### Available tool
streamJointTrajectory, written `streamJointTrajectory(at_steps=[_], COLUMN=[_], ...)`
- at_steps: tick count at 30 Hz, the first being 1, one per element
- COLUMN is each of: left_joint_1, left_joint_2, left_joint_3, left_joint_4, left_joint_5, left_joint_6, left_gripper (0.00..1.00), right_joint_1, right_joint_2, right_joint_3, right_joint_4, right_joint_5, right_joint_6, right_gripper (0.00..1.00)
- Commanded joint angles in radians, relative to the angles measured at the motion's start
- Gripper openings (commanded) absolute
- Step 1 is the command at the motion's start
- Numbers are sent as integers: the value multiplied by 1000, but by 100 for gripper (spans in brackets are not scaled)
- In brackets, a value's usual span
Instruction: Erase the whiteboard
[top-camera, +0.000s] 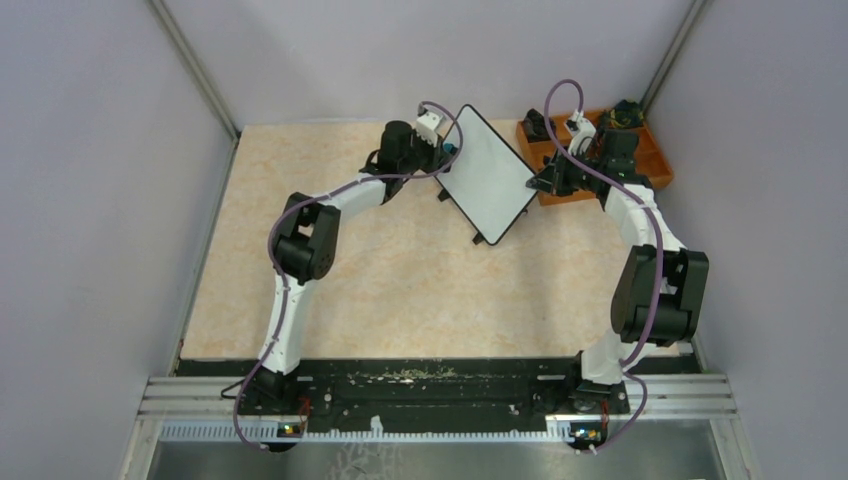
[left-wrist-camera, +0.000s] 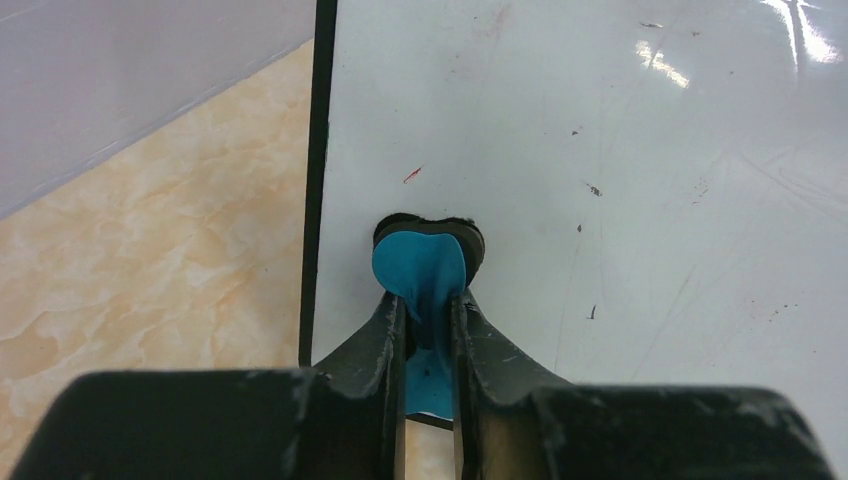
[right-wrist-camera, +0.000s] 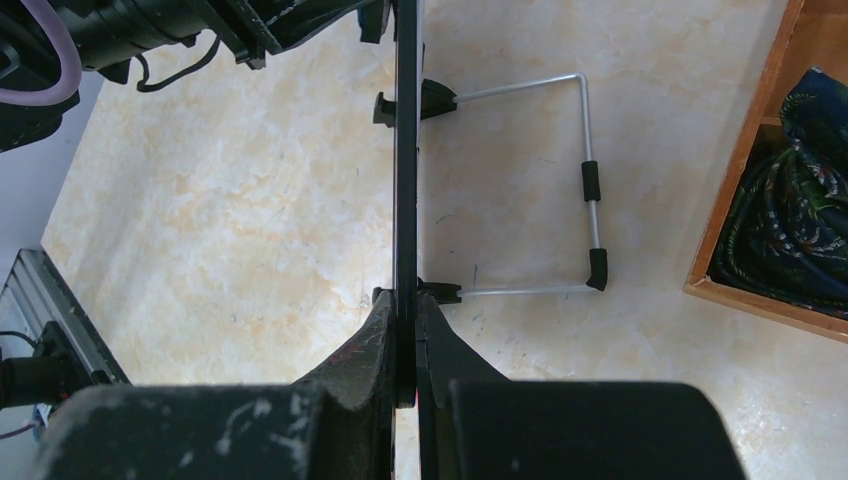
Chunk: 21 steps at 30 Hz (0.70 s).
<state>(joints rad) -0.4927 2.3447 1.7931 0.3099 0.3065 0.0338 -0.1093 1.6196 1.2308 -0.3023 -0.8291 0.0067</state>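
Note:
The whiteboard (top-camera: 487, 172) stands on the table, a white face in a thin black frame, turned diagonally in the top view. In the left wrist view its face (left-wrist-camera: 620, 180) is nearly blank, with one small red mark (left-wrist-camera: 412, 174) and faint smudges. My left gripper (left-wrist-camera: 428, 305) is shut on a blue eraser (left-wrist-camera: 420, 262), whose black pad presses on the board near its left frame edge. My right gripper (right-wrist-camera: 405, 330) is shut on the whiteboard's black edge (right-wrist-camera: 405, 150), seen end-on. A wire stand (right-wrist-camera: 588, 180) props the board from behind.
An orange compartment tray (top-camera: 655, 160) sits at the back right, just behind the right arm; a dark patterned cloth (right-wrist-camera: 790, 230) lies in it. Grey walls close in the marbled tabletop (top-camera: 400, 280) on three sides.

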Motion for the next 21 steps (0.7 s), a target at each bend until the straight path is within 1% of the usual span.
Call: streamJointTrajectory(at_steps=[1,8,13,17,21], left_joint_1=[-16,-17,-15,-16,-16], left_joint_2=[-28,44,68,55,23], left_joint_3=[39,204,253,215,107], left_joint_4=[3,-72,-87,-78,-30], left_joint_5=[18,-3,-4,10,31], left_joint_6=[1,35,35,30,17], left_gripper=[2,3,3,3,3], right_joint_1=[27,26,26,27,27], right_joint_2=[25,25,25,25,25], right_joint_3=[0,-2,-2,-2,-1], right_joint_4=[-92,-92,-92,-89,-88], right_joint_5=[-36,-36,-36,-36,-35], right_joint_6=[-51,-53,-53,-53,-50], right_gripper=[0,0,0,0,0])
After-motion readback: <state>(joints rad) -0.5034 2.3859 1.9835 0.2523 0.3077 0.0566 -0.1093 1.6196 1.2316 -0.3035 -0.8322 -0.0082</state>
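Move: From the left gripper, which already holds the blue eraser low on the whiteboard's left part, the board's upper-left corner lies about 6 cm ahead, 5 cm right and 15 cm up. The lower-left corner is some 2 cm back, 3 cm left and 6 cm down; the board's middle about 4 cm back, 10 cm right and 5 cm up. The upper-left corner stands roughly 14 cm ahead, 17 cm left and 9 cm above the right gripper. Bring the left gripper up the tilted board beside its left edge, about 6 cm up with some 2 cm forward and 2 cm right, tilting the fingers up slightly and keeping the eraser against the face; then slide back down just over a centimetre. Meanwhile hold the right gripper still, pinching the board's right edge. ##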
